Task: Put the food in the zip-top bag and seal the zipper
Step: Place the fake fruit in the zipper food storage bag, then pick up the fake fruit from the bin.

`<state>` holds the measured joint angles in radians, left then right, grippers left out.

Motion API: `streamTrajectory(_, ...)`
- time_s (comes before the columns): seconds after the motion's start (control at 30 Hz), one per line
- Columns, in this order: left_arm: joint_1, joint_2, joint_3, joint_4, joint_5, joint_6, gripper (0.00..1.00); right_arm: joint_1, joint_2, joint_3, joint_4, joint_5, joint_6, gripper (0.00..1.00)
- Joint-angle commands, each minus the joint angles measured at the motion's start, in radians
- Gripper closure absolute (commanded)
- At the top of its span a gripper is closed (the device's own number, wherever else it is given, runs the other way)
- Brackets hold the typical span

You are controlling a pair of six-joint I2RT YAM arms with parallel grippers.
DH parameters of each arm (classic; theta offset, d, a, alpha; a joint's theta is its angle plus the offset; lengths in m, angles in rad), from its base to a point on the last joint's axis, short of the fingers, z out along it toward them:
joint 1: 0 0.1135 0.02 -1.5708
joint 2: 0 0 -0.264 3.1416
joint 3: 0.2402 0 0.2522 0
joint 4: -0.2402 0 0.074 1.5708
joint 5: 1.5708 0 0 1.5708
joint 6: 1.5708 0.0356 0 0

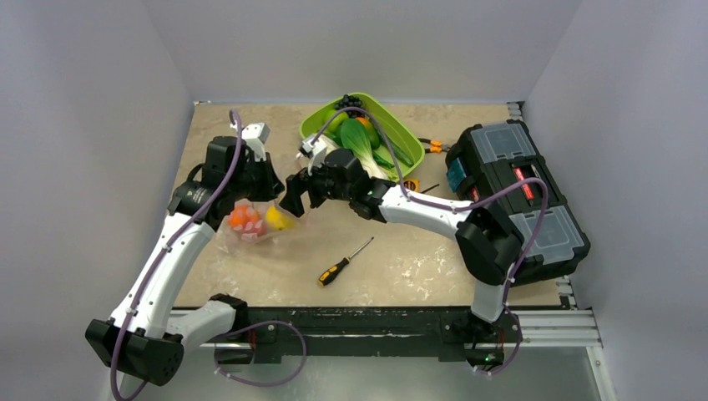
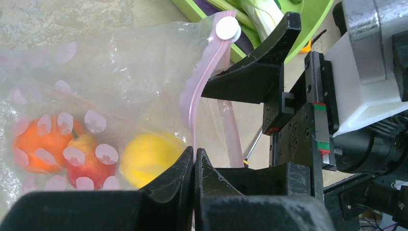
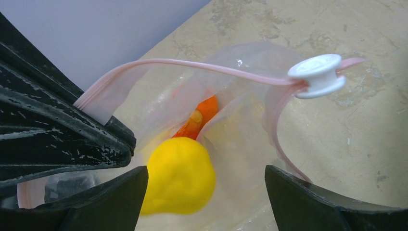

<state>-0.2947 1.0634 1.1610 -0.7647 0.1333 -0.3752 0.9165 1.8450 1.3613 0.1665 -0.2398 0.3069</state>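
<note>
The zip-top bag (image 1: 250,232) lies at the table's left with its mouth held up and open. My left gripper (image 2: 194,151) is shut on the pinkish zipper (image 2: 204,77) below its white slider (image 2: 227,29). An orange fruit (image 2: 41,139) and a red one (image 2: 84,161) sit inside the bag. My right gripper (image 3: 206,169) stands open over the mouth. A yellow fruit (image 3: 178,173) shows blurred between its fingers, inside the bag's opening, with a wide gap to the right finger. More food fills the green tray (image 1: 392,117).
A black-and-yellow screwdriver (image 1: 342,263) lies on the table in front of the bag. A black toolbox (image 1: 513,188) stands at the right, with orange-handled pliers (image 1: 434,146) beside the tray. Grey walls close in the left, back and right sides.
</note>
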Motion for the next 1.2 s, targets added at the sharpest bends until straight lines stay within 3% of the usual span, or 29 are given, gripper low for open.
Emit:
streamTrajectory(0.0,0.003,-0.034,0.014,0.032,-0.035,-0.007,1.00,0.004,-0.081,0.010,0.006,0.047,0.010,0.06)
streamTrajectory(0.37,0.003,-0.027,0.013,0.021,-0.103,0.002,1.00,-0.002,-0.197,-0.070,0.019,0.133,-0.016,0.02)
streamTrajectory(0.63,0.003,-0.014,0.007,0.025,-0.130,0.005,1.00,-0.092,-0.234,-0.142,0.042,0.188,0.056,0.04)
streamTrajectory(0.87,0.003,0.016,0.007,0.021,-0.129,0.007,1.00,-0.244,-0.077,0.042,-0.037,0.336,0.162,0.06)
streamTrajectory(1.17,0.002,0.028,0.010,0.016,-0.126,0.009,1.00,-0.318,0.260,0.441,-0.143,0.573,0.205,0.05)
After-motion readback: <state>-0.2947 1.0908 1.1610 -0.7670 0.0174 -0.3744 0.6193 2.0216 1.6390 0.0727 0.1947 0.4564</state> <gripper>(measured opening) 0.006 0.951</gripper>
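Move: The green apple in the far-left end of the basket, apparently next, lies about 27 cm ahead of the empty right hand, 11 cm to its right and 12 cm lower. The black grapes are some 5 cm beyond the apple and 3 cm farther right; the mango is 7 cm to the apple's right. The yellow fruit in the bag is 5 cm left of the right hand, 3 cm back and 8 cm below. From the left hand the apple is about 29 cm ahead, 14 cm right and 17 cm down. Up and to the right first, the right hand draws its wide-open fingers some 5 cm up and out of the bag mouth, then sweeps forward about 20 cm in a quickening arc to over the basket's far-left part, turning some 40 degrees clockwise and sinking slightly towards the apple. The left hand keeps pinching the zipper edge and drifts a little to the left. ##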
